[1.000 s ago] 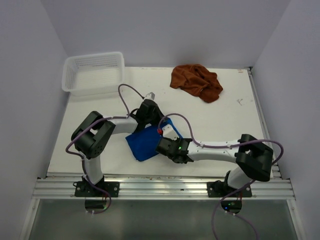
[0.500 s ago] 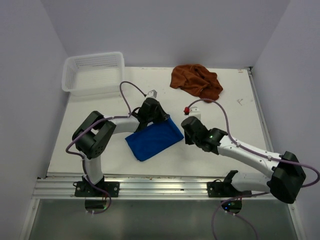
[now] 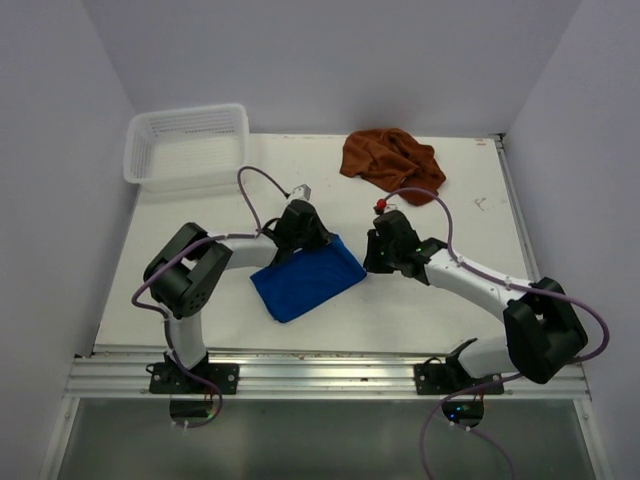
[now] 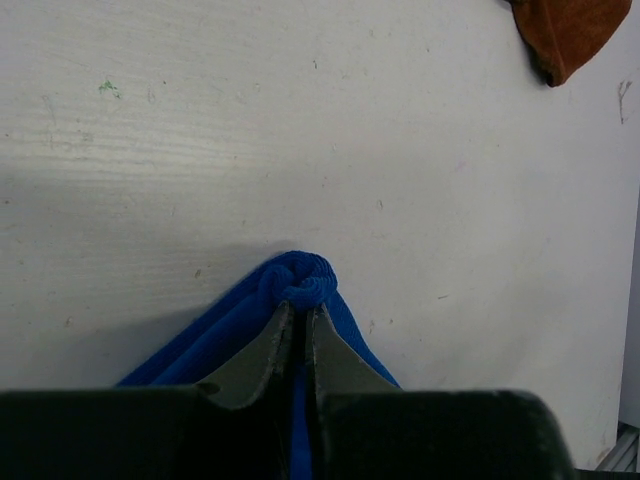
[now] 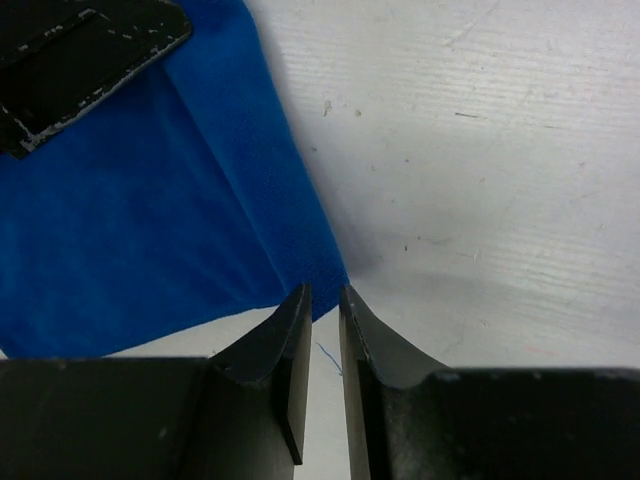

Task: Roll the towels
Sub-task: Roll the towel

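Note:
The blue towel (image 3: 305, 282) lies flat on the table as a slanted rectangle. My left gripper (image 3: 318, 238) is shut on its far corner, and in the left wrist view the cloth bunches into a small curl (image 4: 298, 280) at the tips of that gripper (image 4: 298, 306). My right gripper (image 3: 370, 262) sits low at the towel's right corner. Its jaws (image 5: 322, 292) stand a narrow gap apart, the tip of the blue towel (image 5: 150, 210) lies just between the fingertips, and bare table shows in the gap. The brown towel (image 3: 392, 165) lies crumpled at the back.
A white mesh basket (image 3: 185, 146) stands at the back left corner. An edge of the brown towel (image 4: 570, 35) shows at the upper right of the left wrist view. The left gripper's finger (image 5: 80, 50) rests on the blue cloth in the right wrist view.
The right arm lifted off the towel's near side and moved over to the towel's right corner. The left gripper kept its hold on the far corner.

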Robot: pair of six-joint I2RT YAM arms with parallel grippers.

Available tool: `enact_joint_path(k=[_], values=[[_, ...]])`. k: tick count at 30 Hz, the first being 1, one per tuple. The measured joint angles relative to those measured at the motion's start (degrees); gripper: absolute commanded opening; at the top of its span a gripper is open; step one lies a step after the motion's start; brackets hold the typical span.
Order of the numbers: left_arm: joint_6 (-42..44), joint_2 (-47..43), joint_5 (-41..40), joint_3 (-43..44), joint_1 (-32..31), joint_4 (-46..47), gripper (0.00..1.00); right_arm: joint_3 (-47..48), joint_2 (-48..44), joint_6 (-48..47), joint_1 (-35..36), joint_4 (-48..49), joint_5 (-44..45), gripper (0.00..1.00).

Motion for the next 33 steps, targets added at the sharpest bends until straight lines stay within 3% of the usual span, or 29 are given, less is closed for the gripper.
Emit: enact_joint_path(k=[17, 33], values=[[0.0, -3.0, -0.9, -3.8, 0.0, 0.1, 0.00, -0.2, 6.4, 1.2, -2.8, 7.1, -6.6, 0.40], [0.1, -4.1, -1.9, -4.5, 0.0, -0.4, 0.00, -6.5, 6.3, 2.8, -2.8, 14.7, -11.3, 0.44]])
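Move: Just under the right hand, about 2 cm to its left and 5 cm down, lies the near end of the blue towel's rolled edge. The towel's flat part is centred some 15 cm to this hand's left and 3 cm back; the brown towel is about 25 cm ahead and 6 cm to the right. From the left hand, already shut on the roll's far end, that near end lies about 9 cm back, 7 cm to the right and slightly lower. Sinking about 4 cm over the near end of the blue roll, the right hand first edges forward a little, then comes back while drifting 2 cm left, rolling some 10 degrees so its left side rises and spreading its fingers about the roll's end. The left hand keeps its pinch and drags the far end about 2 cm left and back. ##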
